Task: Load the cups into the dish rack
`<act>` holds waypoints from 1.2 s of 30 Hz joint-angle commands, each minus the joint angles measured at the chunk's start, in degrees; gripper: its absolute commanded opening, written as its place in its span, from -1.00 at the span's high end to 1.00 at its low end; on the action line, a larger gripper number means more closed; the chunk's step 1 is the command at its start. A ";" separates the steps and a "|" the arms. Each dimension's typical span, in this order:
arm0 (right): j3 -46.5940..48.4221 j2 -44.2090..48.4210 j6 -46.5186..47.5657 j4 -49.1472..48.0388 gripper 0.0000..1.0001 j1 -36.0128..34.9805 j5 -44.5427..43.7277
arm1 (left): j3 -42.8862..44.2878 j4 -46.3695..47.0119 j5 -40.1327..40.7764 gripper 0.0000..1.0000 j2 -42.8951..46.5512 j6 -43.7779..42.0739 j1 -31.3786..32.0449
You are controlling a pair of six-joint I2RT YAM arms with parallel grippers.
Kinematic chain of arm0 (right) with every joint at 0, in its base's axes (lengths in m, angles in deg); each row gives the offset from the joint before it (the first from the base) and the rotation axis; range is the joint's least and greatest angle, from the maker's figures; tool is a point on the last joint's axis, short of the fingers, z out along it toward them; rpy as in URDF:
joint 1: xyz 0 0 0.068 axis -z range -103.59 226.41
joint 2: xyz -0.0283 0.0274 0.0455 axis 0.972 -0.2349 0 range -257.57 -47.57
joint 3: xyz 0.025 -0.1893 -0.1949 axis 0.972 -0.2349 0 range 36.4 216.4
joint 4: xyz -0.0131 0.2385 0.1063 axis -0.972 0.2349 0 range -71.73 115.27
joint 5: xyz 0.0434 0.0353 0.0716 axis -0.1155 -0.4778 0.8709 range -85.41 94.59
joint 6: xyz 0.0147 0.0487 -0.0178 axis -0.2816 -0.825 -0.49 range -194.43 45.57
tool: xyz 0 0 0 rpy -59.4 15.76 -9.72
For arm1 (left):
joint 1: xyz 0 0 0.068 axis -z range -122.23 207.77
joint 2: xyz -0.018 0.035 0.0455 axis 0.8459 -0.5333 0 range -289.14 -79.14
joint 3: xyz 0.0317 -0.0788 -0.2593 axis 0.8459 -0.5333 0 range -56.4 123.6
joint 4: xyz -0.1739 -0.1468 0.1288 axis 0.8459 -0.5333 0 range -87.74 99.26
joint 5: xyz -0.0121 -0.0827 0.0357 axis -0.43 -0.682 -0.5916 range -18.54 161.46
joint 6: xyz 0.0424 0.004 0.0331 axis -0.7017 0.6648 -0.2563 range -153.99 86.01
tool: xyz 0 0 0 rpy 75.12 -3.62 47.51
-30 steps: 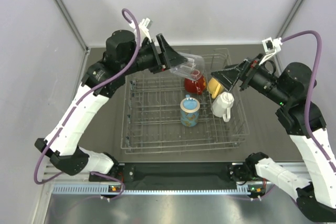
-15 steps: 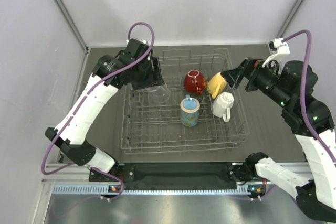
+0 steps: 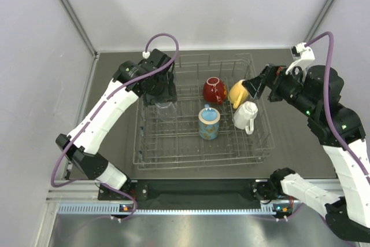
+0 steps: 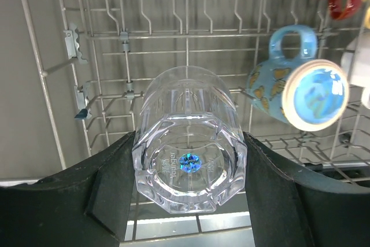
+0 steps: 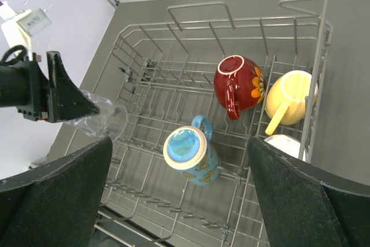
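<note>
My left gripper [image 3: 161, 95] is shut on the clear glass [image 4: 188, 154], its black fingers [image 4: 110, 192] pressing both sides. The glass [image 3: 166, 110] hangs mouth down over the left part of the dish rack [image 3: 196, 163]; I cannot tell if it touches the wires. In the rack lie the red cup [image 3: 214, 90], yellow mug [image 3: 237, 92], white mug [image 3: 245, 115] and blue mug [image 3: 208, 122]. My right gripper [image 3: 255, 87] is open and empty above the rack's right side, near the yellow mug. The right wrist view shows the blue mug [image 5: 191, 151] and the glass [image 5: 107, 118].
The grey wire rack [image 5: 196, 7] fills the middle of the dark table [image 3: 295, 143]. Its upright tines [image 4: 121, 39] stand in rows under the glass. White walls close in the left, back and right.
My left arm has swung the glass from up at the rack's back, lying tilted, down to the left part of the rack, mouth down. My right gripper has drawn back slightly.
</note>
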 commanded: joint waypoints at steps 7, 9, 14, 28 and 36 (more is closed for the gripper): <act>2.32 0.41 1.22 -0.32 -1.00 -0.77 -0.91 | -6.26 5.35 -0.28 1.00 0.93 -0.39 -0.69; 2.23 0.50 1.40 -0.23 -0.99 -0.69 -0.91 | -7.23 6.33 0.16 1.00 0.93 -0.31 -0.69; 2.06 0.77 1.75 0.12 -0.99 -0.69 -1.17 | -10.40 8.69 0.34 1.00 0.84 0.13 -0.87; 1.44 1.03 1.67 1.00 -1.00 -0.69 -1.35 | -17.17 11.07 0.77 1.00 -0.39 0.57 -0.96; 1.27 0.94 1.58 1.44 -1.00 -0.69 -1.26 | -22.00 14.94 -1.16 1.00 -0.04 0.22 -1.31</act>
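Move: The open patch of rack for the clear glass lies nearly straight below the left hand, some 18 cm down and about 1 cm to its left. The blue cup stands level with the hand and about 17 cm to its right; the red cup is some 13 cm ahead and 19 cm right. The rack's left wall runs about 11 cm to the left. From the right hand the patch is some 31 cm left, 3 cm ahead and 31 cm below. The clear glass, still held upside down between the left hand's part-open fingers, is lowered steadily almost straight down, about 10 cm, towards the empty left part of the rack beside the blue cup. On the way the wrist tips the fingers some 10 degrees closer to vertical, and the fingers keep their hold. ##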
